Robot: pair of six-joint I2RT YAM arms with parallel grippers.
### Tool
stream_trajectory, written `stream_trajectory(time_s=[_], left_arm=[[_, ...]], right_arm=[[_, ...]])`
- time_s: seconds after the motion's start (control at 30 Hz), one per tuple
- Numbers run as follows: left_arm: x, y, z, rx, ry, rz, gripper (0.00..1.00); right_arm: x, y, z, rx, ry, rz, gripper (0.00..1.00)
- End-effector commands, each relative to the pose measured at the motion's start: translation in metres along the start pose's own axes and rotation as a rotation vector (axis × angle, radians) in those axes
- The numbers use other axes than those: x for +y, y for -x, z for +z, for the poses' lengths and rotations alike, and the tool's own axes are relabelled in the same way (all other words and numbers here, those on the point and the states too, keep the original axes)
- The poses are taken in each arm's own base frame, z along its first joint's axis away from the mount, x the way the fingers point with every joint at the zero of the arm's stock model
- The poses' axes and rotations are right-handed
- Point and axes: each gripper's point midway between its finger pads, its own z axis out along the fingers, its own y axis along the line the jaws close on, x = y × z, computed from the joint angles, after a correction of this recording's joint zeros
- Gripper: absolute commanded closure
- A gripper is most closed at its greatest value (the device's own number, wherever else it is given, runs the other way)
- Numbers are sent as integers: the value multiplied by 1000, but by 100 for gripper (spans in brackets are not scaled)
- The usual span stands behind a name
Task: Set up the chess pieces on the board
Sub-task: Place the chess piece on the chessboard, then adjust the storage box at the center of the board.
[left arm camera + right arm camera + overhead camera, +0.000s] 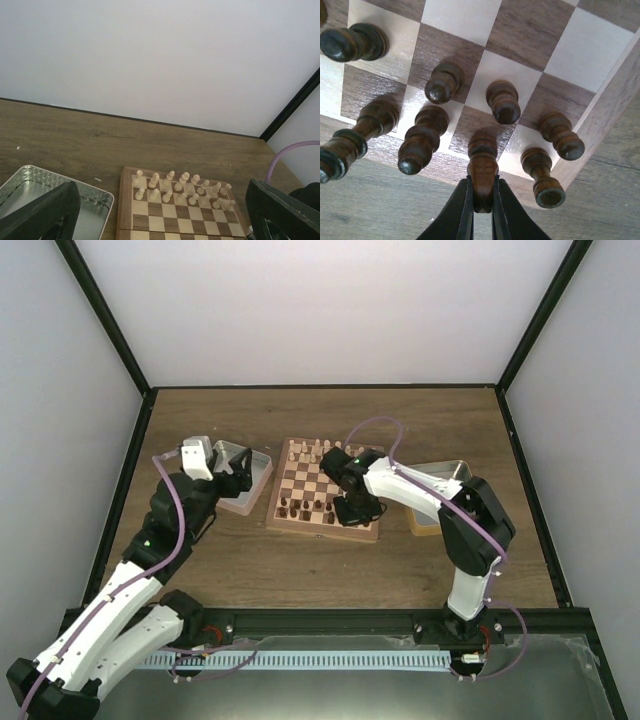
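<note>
The board [300, 525] lies mid-table. Dark brown chess pieces [305, 508] stand in its two near rows. In the right wrist view my right gripper [482, 200] is shut on the top of one dark piece [482, 170]. That piece is upright over a dark square in the edge row, and I cannot tell whether its base touches. Other dark pieces [504, 102] stand around it, one close at its right [542, 177]. My left gripper [235, 480] hangs open and empty over the left tin, its fingers [45, 212] wide apart and facing the board [125, 200].
Pale cream chessmen [185, 187] fill the board's two far rows. A shallow metal tin [30, 185] sits left of the board. Another tin [445, 475] lies to the right, partly under the right arm. Black frame posts and white walls enclose the table.
</note>
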Motion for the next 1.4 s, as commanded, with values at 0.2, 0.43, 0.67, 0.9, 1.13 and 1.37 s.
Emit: stream_trajectory(time_s=[0.2,0.43,0.67,0.9,1.13,1.37], left_arm=[[-4,3,0,-18,-25,13,8],[-5,2,1,-13,-29,17,8],[-6,3,1,-14,-36,17,8],[-8,2,3,-5,-43,19,8],[-9,-1,7,8,-44,15,8],[-9,-1,7,10,-44,15,8]], right_arm=[[5,16,-10,-56,-7,-11,79],[7,31,-48,-157,14,14,70],[-51,38,-85,-344,-18,254,60],[-173,-6,-83,-459,-185,780,37],[-215,-50,-51,-489,-66,1045,36],[-218,-52,-7,-364,-8,1065,36]])
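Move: The dark chess piece still pinched in the right fingers is down at its back-rank square, about 4 cm straight below the hand point. The corner rook stands some 3 cm to the right, level with it, the tall piece on its other side about 3 cm left, and a dark pawn 3 cm straight ahead. The gold-rimmed box's middle lies roughly 19 cm right and 6 cm forward. From the left hand, that square is about 23 cm right, 4 cm back and 27 cm below. Hold the right hand nearly still over the back rank and open its fingers to let go of the chess piece, then lift clear by about 9 cm, easing forward. Swing right some 23 cm to the near side of the gold-rimmed box, turning the wrist about 60 degrees clockwise and spreading the fingers wider, and sink again with the fingertips tilted forward. ##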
